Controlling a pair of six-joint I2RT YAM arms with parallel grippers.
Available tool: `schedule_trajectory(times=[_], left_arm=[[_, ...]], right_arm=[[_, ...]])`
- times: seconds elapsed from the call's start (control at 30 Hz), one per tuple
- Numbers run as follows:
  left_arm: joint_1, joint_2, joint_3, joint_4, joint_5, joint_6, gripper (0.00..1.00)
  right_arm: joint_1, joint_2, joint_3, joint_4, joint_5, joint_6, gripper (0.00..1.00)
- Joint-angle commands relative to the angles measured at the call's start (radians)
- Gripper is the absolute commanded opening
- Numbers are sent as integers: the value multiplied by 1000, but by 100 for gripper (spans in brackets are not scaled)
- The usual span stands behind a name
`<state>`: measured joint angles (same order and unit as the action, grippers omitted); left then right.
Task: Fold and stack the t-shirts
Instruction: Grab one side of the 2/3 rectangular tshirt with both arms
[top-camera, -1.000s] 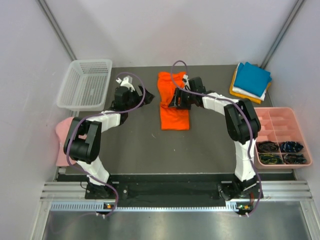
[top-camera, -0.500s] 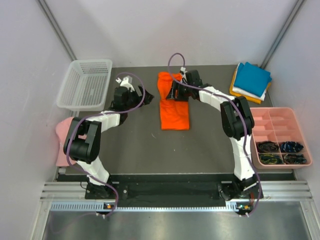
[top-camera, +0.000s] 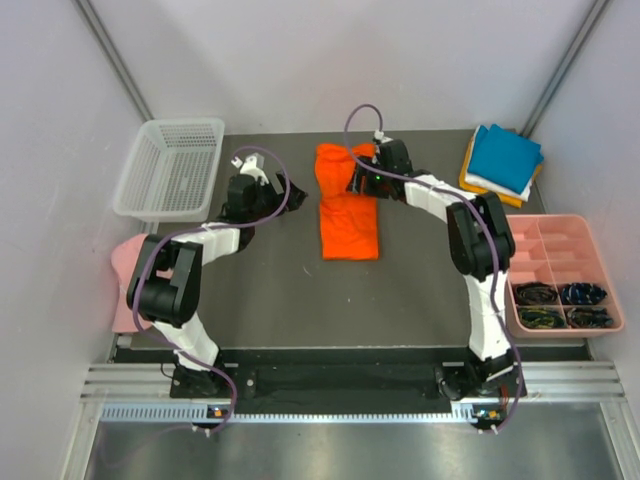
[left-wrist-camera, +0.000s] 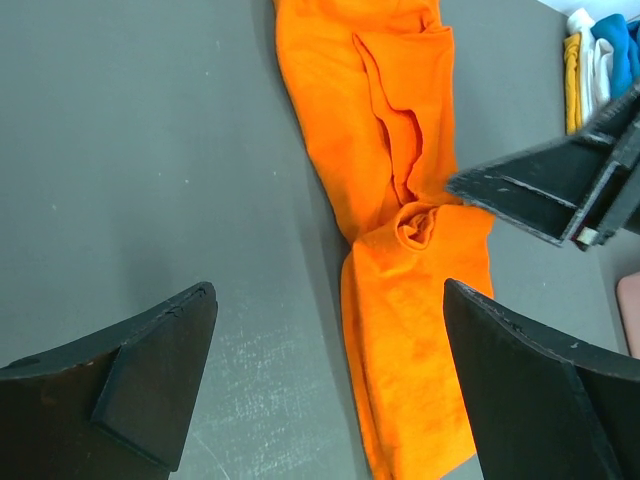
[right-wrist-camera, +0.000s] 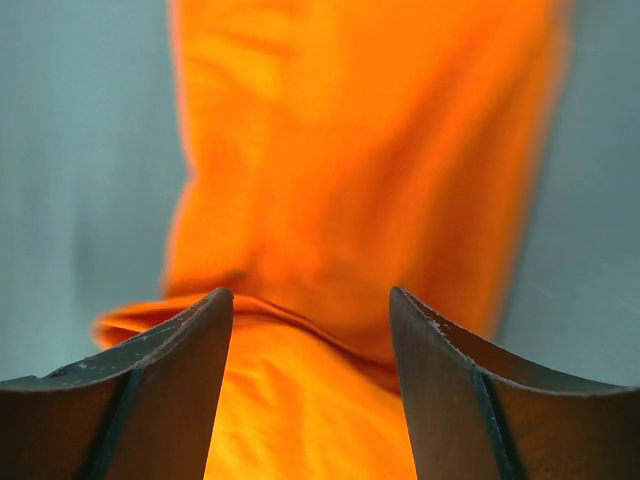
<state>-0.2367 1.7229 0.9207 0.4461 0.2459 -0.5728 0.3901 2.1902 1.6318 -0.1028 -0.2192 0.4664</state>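
The bright orange t-shirt (top-camera: 347, 212) lies as a long, narrow, partly folded strip at the back middle of the table, bunched at its middle (left-wrist-camera: 417, 224). My right gripper (top-camera: 362, 182) hovers over the shirt's far half, jaws open, with a fabric fold below and between its fingertips (right-wrist-camera: 310, 295). My left gripper (top-camera: 292, 191) stands wide open just left of the shirt (left-wrist-camera: 328, 290), touching nothing. A stack of folded t-shirts (top-camera: 503, 162), teal blue on top over white and amber yellow, rests at the back right.
A white mesh basket (top-camera: 170, 168) stands at the back left. A pale pink cloth (top-camera: 124, 275) lies by the left edge. A pink compartment tray (top-camera: 558, 272) with dark small items sits at the right.
My right gripper has moved from the shirt's middle toward its far end, and the fabric there now lies wider. The left arm has not moved.
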Motion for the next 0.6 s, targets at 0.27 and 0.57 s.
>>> schedule_trajectory(times=[0.27,0.57], left_arm=[[-3,-167,-32,-46,47,45,99],[-239,-174,-189,-30,-188,111,99]], right_arm=[[-23,-412,-231,-53,340,-52,64],[7,-578,-584,-47,247,26,64]])
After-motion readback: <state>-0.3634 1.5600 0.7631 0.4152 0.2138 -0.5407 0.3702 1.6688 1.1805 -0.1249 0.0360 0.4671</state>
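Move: The shirt's near edge lies about 14 cm back and 12 cm right of the left hand, 9 cm lower. From the right hand, which is over the shirt's upper half, that edge is some 17 cm back, 1 cm left and 4 cm below. The shirt's far end is 9 cm ahead and 3 cm left of the right hand, and the folded stack 4 cm ahead and 34 cm right of it. Both open hands rise, then draw back about 7 cm, the right swinging 9 cm right off the shirt. ##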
